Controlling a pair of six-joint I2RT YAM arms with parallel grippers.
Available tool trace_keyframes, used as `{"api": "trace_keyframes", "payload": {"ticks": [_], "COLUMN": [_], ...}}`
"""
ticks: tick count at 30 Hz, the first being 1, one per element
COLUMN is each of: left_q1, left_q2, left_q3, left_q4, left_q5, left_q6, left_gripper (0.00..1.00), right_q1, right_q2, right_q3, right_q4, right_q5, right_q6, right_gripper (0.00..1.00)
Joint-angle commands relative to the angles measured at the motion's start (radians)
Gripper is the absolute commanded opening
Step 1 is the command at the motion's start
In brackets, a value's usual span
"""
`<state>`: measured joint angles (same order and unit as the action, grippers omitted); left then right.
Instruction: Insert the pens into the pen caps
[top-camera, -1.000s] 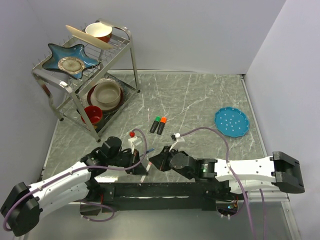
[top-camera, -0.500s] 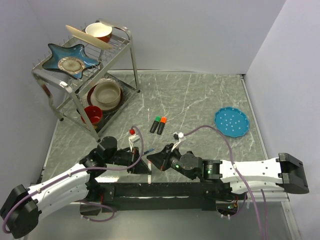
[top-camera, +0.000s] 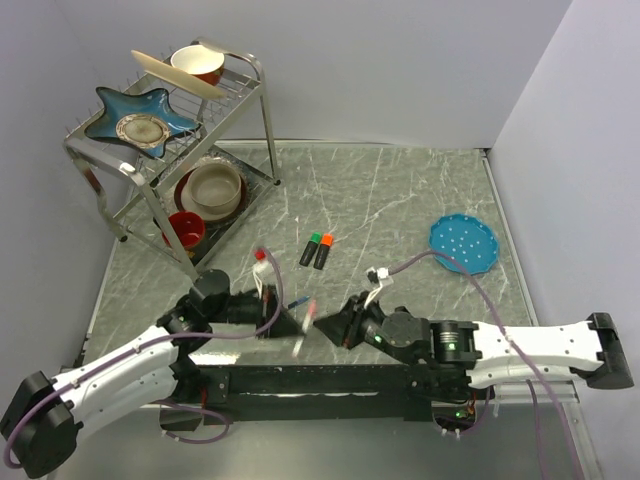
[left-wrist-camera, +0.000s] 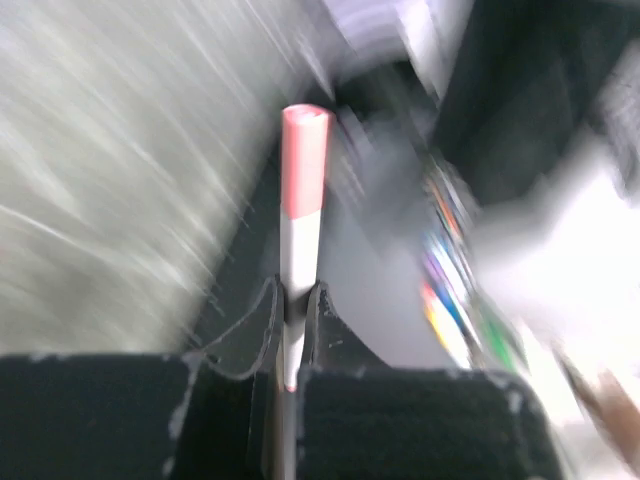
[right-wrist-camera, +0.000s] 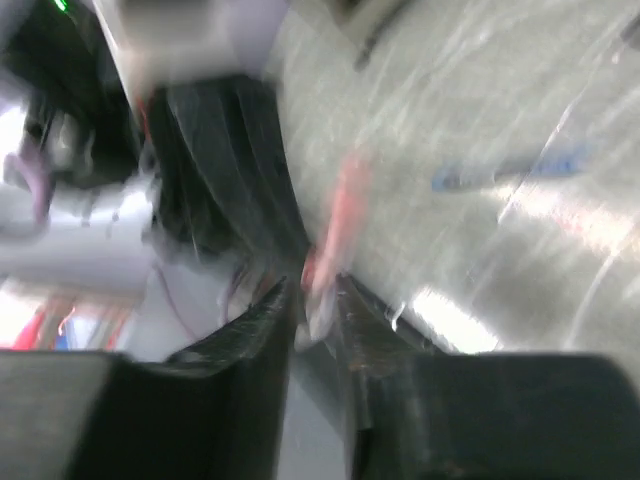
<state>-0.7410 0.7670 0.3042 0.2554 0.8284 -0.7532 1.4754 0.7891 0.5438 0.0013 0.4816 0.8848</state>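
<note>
A thin white-pink pen (left-wrist-camera: 300, 240) stands between the fingertips of my left gripper (left-wrist-camera: 298, 300), which is shut on it. A pale pink cap (left-wrist-camera: 304, 160) sits on its far end. From above, this pen (top-camera: 303, 330) is a blur between my left gripper (top-camera: 278, 322) and right gripper (top-camera: 322, 325). In the right wrist view the pen's pink end (right-wrist-camera: 335, 230) lies beyond the fingertips of the right gripper (right-wrist-camera: 315, 295), clear of its slightly parted jaws. The dark-blue ballpoint (top-camera: 297, 301) lies on the table just behind. Two black highlighters stand further back, one green-capped (top-camera: 309, 249), one orange-capped (top-camera: 322, 250).
A metal dish rack (top-camera: 250, 120) with bowls and plates fills the back left. A blue perforated plate (top-camera: 463, 243) lies at the right. The black rail (top-camera: 330, 380) at the table's near edge runs right under both grippers.
My right gripper has drawn back to the right and its jaws have parted a little. The white-pink pen has tilted and is blurred by motion. The left gripper stays shut on it.
</note>
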Motion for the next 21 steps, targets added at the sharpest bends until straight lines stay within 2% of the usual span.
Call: {"api": "trace_keyframes", "payload": {"ticks": [1, 5, 6, 11, 14, 18, 21], "left_q1": [0.084, 0.084, 0.084, 0.091, 0.110, 0.141, 0.160], "left_q2": [0.001, 0.064, 0.078, 0.247, 0.395, 0.584, 0.734], "left_q3": [0.116, 0.211, 0.235, 0.410, 0.531, 0.667, 0.757], "left_q4": [0.145, 0.021, -0.016, -0.252, -0.385, -0.465, -0.490], "left_q5": [-0.446, -0.494, -0.517, -0.786, -0.871, -0.870, -0.859], "left_q6": [0.046, 0.116, 0.153, 0.261, 0.317, 0.385, 0.414], "left_gripper": [0.01, 0.01, 0.01, 0.01, 0.01, 0.01, 0.01], "right_q1": [0.057, 0.052, 0.052, 0.052, 0.051, 0.052, 0.051], "right_q2": [-0.068, -0.077, -0.080, -0.158, -0.221, -0.318, -0.369], "right_q3": [0.125, 0.246, 0.258, 0.199, 0.139, 0.081, 0.102], "right_q4": [-0.292, -0.406, -0.417, -0.426, -0.423, -0.416, -0.447], "right_q5": [-0.193, -0.086, -0.078, -0.026, 0.009, 0.032, 0.046], "right_q6": [0.033, -0.044, -0.049, -0.044, -0.026, -0.017, -0.043], "right_gripper": [0.46, 0.68, 0.70, 0.73, 0.74, 0.73, 0.73]}}
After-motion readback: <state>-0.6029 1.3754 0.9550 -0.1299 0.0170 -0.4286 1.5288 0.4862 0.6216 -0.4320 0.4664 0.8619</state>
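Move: The left hand holds the white pen with its pink cap on. The open spot just left of the green marker lies about 28 cm ahead of that hand, roughly in line sideways and some 16 cm lower; the green marker is 3 cm to the hand's right at the same reach, the orange marker 4 cm farther right. The blue pen lies about 10 cm ahead and 2 cm left. From the right hand the spot is roughly 30 cm ahead, 9 cm left. The left hand keeps its grip on the capped pen and sweeps about 25 cm forward, past the blue pen towards the spot beside the green marker, rising some 6 cm and sinking again as the wrist swings about 45 degrees counter-clockwise and the fingers go from pointing right to pointing forward-right and down. The right hand opens wide and first pulls back a little, then draws off to its right, about 6 cm in all, rising about 5 cm and dipping most of the way back, away from the left hand's starting place. ##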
